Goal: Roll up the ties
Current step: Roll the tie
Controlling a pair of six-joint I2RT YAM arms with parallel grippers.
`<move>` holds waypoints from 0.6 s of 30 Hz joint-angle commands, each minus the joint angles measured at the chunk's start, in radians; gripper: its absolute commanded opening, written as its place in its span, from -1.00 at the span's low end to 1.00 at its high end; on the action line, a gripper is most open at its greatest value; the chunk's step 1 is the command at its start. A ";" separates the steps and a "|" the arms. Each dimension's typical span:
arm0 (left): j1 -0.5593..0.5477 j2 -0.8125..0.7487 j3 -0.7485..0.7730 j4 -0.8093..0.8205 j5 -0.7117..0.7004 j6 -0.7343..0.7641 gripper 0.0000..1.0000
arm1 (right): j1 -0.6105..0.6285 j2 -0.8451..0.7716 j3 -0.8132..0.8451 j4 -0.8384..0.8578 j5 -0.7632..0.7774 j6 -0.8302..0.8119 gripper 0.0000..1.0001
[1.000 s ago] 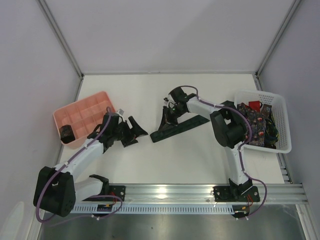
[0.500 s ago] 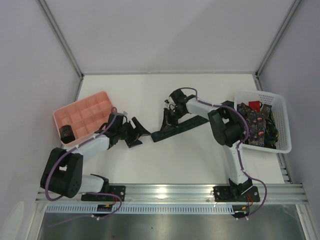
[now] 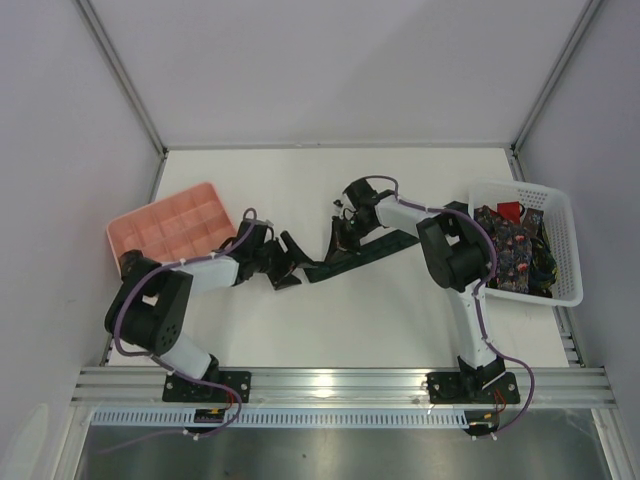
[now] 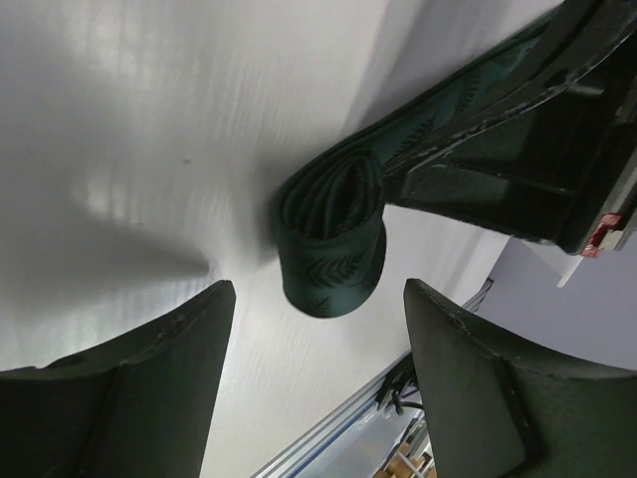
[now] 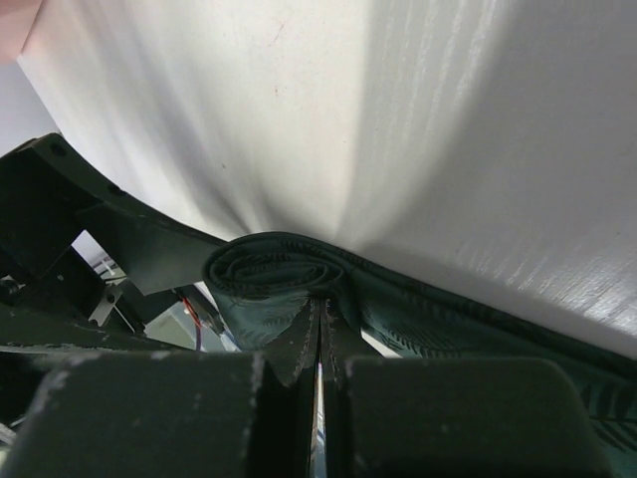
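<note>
A dark green leaf-patterned tie (image 3: 365, 250) lies slanted across the middle of the table, its near-left end rolled into a small coil (image 4: 333, 239). My right gripper (image 3: 336, 240) is shut, its tips (image 5: 318, 314) pressed into the crease where the coil (image 5: 274, 274) meets the flat strip. I see no fabric between those fingers. My left gripper (image 3: 292, 263) is open and low, just left of the coil. The coil sits just ahead of its tips, between its two fingers (image 4: 149, 378).
A white lattice basket (image 3: 565, 250) at the right holds more ties, one floral (image 3: 510, 245) and one red (image 3: 508, 210). A pink compartment tray (image 3: 170, 225) sits at the left, with a dark coil (image 3: 129, 263) in its near corner. Grey walls enclose the table.
My left arm has stretched right, bringing its gripper from beside the pink tray up to the coil, with its jaws slightly narrower. The right gripper has stayed nearly still.
</note>
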 commanded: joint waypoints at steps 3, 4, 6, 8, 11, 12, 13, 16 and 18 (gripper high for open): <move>-0.021 0.067 0.067 0.084 -0.004 -0.050 0.42 | -0.003 0.017 -0.014 0.025 0.007 -0.024 -0.99; -0.026 0.075 0.075 0.065 -0.007 -0.048 0.38 | -0.003 0.017 -0.017 0.027 0.007 -0.023 -0.99; -0.030 0.090 0.088 0.048 -0.025 -0.045 0.34 | -0.003 0.016 -0.019 0.030 0.004 -0.021 -0.99; -0.033 0.095 0.090 0.053 -0.032 -0.041 0.32 | -0.003 0.016 -0.016 0.032 0.001 -0.019 -0.99; -0.033 0.104 0.121 0.019 -0.053 -0.012 0.19 | -0.002 0.020 -0.010 0.033 -0.004 -0.015 -0.99; -0.033 0.108 0.140 0.007 -0.052 -0.004 0.13 | 0.000 0.022 -0.008 0.035 -0.005 -0.012 -0.99; -0.033 0.113 0.150 -0.002 -0.056 0.010 -0.07 | 0.001 0.022 -0.007 0.033 -0.004 -0.013 -0.99; -0.035 0.115 0.168 -0.012 -0.065 0.025 -0.31 | 0.011 0.030 0.002 0.030 -0.005 -0.013 -0.99; -0.033 0.112 0.174 -0.051 -0.070 0.045 -0.42 | 0.017 0.030 0.007 0.030 -0.005 -0.010 -0.99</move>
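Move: The rolled end of the tie sits about 2 cm ahead of the open left fingers, 2 cm to their right and about 1 cm lower. The flat length runs on rightward and outward from it, its middle some 18 cm right and 6 cm ahead of the left hand; the pink tray is roughly 30 cm left and 9 cm ahead. From the right hand's shut tips the roll lies about 3 cm back and 3 cm left, nearly level. Around the tie's roll the left fingers close from wide to about a third open, coming to pinch it from both sides, while that hand moves about 3 cm forward and 1.5 cm right, dipping about 1 cm and rising back. The right hand stays put, its shut tips still on the tie right beside the roll. ##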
